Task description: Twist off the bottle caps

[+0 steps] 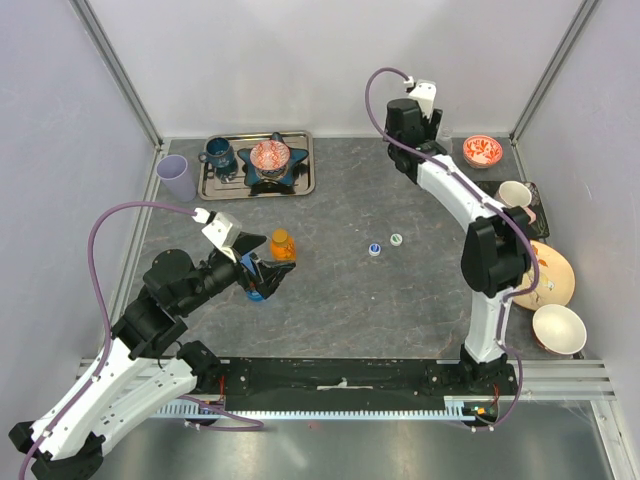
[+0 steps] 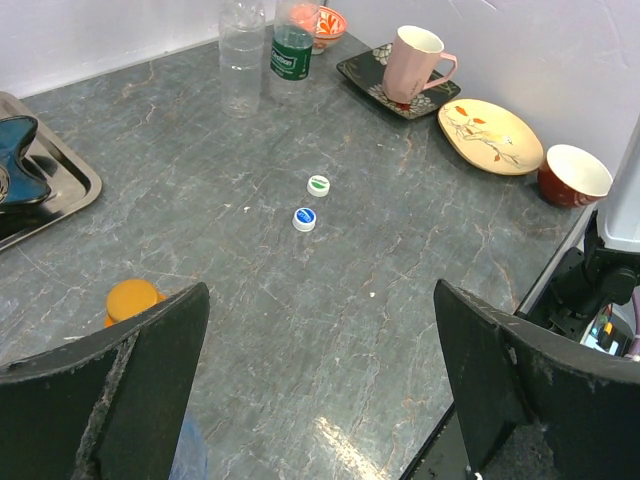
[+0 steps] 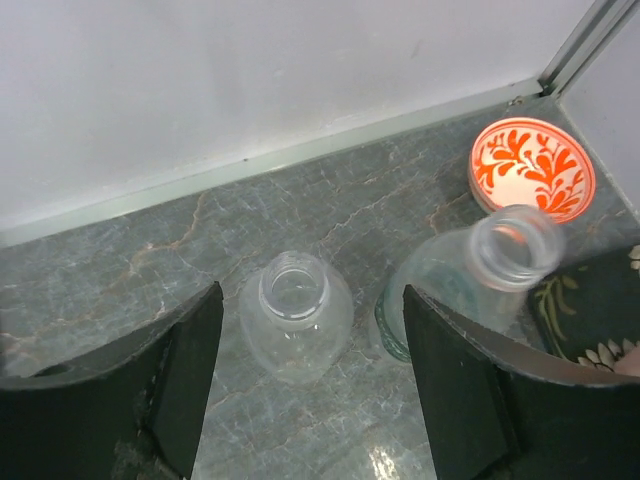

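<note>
Two loose bottle caps lie mid-table: a white one with green (image 1: 397,239) (image 2: 318,185) and a white one with blue (image 1: 375,250) (image 2: 304,219). An orange cap (image 2: 132,298) sits on its bottle (image 1: 283,244) near my left gripper (image 2: 320,300) (image 1: 262,264), which is open and empty. A blue-topped bottle (image 1: 258,291) stands under its left finger, mostly hidden. At the back wall my right gripper (image 3: 312,300) is open above a clear uncapped bottle (image 3: 296,310) without touching it. A second uncapped bottle with a green label (image 3: 480,275) stands behind the right finger.
A metal tray (image 1: 305,175) with a teal mug and a star dish holding a bowl sits back left, next to a purple cup (image 1: 177,178). Along the right edge are a red patterned bowl (image 1: 482,151), a pink mug (image 1: 515,193), a plate (image 1: 548,275) and a white bowl (image 1: 558,328).
</note>
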Action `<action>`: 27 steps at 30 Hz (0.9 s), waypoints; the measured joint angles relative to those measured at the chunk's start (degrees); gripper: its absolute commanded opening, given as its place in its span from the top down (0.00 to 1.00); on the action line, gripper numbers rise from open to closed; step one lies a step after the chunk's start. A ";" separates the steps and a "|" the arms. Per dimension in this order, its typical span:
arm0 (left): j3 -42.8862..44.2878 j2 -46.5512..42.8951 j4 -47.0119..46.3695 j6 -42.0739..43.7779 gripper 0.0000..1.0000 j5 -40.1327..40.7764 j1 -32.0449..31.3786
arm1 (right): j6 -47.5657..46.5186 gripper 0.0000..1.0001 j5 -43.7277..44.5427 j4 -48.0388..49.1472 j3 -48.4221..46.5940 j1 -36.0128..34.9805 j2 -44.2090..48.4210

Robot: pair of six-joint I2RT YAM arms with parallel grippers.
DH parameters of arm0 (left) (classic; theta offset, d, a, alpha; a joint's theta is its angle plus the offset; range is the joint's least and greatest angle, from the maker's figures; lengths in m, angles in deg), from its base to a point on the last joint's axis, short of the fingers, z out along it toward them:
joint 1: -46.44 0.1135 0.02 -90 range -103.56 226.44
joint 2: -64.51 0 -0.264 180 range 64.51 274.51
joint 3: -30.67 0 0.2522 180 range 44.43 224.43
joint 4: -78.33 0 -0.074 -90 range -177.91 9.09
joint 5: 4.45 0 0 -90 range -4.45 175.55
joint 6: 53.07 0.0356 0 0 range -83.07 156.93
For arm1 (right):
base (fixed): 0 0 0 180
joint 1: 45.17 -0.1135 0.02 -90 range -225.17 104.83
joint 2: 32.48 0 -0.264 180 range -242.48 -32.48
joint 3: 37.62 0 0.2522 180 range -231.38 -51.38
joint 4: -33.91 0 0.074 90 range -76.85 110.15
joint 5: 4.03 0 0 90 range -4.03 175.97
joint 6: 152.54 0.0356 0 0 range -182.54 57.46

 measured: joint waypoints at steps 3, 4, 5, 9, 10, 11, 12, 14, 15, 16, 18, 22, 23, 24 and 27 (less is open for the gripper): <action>0.00 0.00 0.02 0.00 0.00 0.24 0.00 | 1.57 0.20 -0.44 -3.19 -0.11 -0.46 4.02; 0.00 0.00 0.02 -0.02 0.00 0.44 0.00 | 2.25 0.21 -0.72 -4.22 0.20 -0.81 6.27; 0.00 -0.04 0.02 -0.02 0.00 0.59 0.00 | 2.73 0.21 -0.90 -4.63 0.59 -1.18 8.02; -0.04 -1.07 0.31 -0.48 0.01 3.63 0.00 | 5.57 0.23 -5.68 -4.59 9.68 -5.11 21.33; -0.20 -1.70 0.31 -0.63 0.00 4.92 0.00 | 6.14 0.23 -7.52 -2.95 13.07 -6.75 25.09; -0.44 -2.47 0.39 -0.76 0.01 6.40 0.00 | 6.73 0.23 -10.45 -1.31 17.33 -8.87 29.40; -0.59 -3.26 0.70 -0.92 0.01 8.00 0.00 | 7.13 0.24 -12.90 -0.07 21.07 -10.78 32.87; -0.63 -4.74 1.38 -1.07 0.01 11.26 0.00 | 7.74 0.25 -17.53 1.77 26.86 -14.40 37.57; -0.63 -5.57 1.79 -1.09 0.01 13.18 0.00 | 8.07 0.25 -20.02 2.69 29.16 -16.31 38.93; -0.63 -6.36 2.23 -1.09 0.01 15.10 0.00 | 8.37 0.25 -22.71 3.39 31.39 -18.21 39.71; -0.63 -8.13 3.10 -1.07 0.00 19.06 0.00 | 8.87 0.25 -26.10 3.93 34.01 -21.59 39.74; -0.61 -12.15 3.74 -1.07 0.01 25.79 0.00 | 8.74 0.23 -29.29 3.50 36.15 -28.33 37.40; -0.55 -13.03 3.74 -1.07 0.01 26.97 0.00 | 8.61 0.21 -29.75 3.65 36.09 -29.97 36.30; -0.46 -13.73 3.74 -1.05 0.01 27.96 0.00 | 8.61 0.21 -30.12 3.69 35.89 -31.41 34.97; 0.26 -14.62 3.93 -1.05 0.01 29.83 0.00 | 8.70 0.16 -30.99 4.07 35.63 -33.00 31.30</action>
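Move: The orange bottle stands about 24 cm back and 30 cm left of the right hand, 15 cm lower. The blue bottle is 9 cm nearer the base and 6 cm farther left than it; the loose blue cap lies 20 cm back and 7 cm left of the right hand. The clear bottle stands just below that hand, 2 cm ahead. From the left hand the orange bottle is about 14 cm ahead, 3 cm left and 22 cm below. Open right hand arcs up, then down, some 40 cm back-left towards the orange bottle; left hand withdraws leftward. ##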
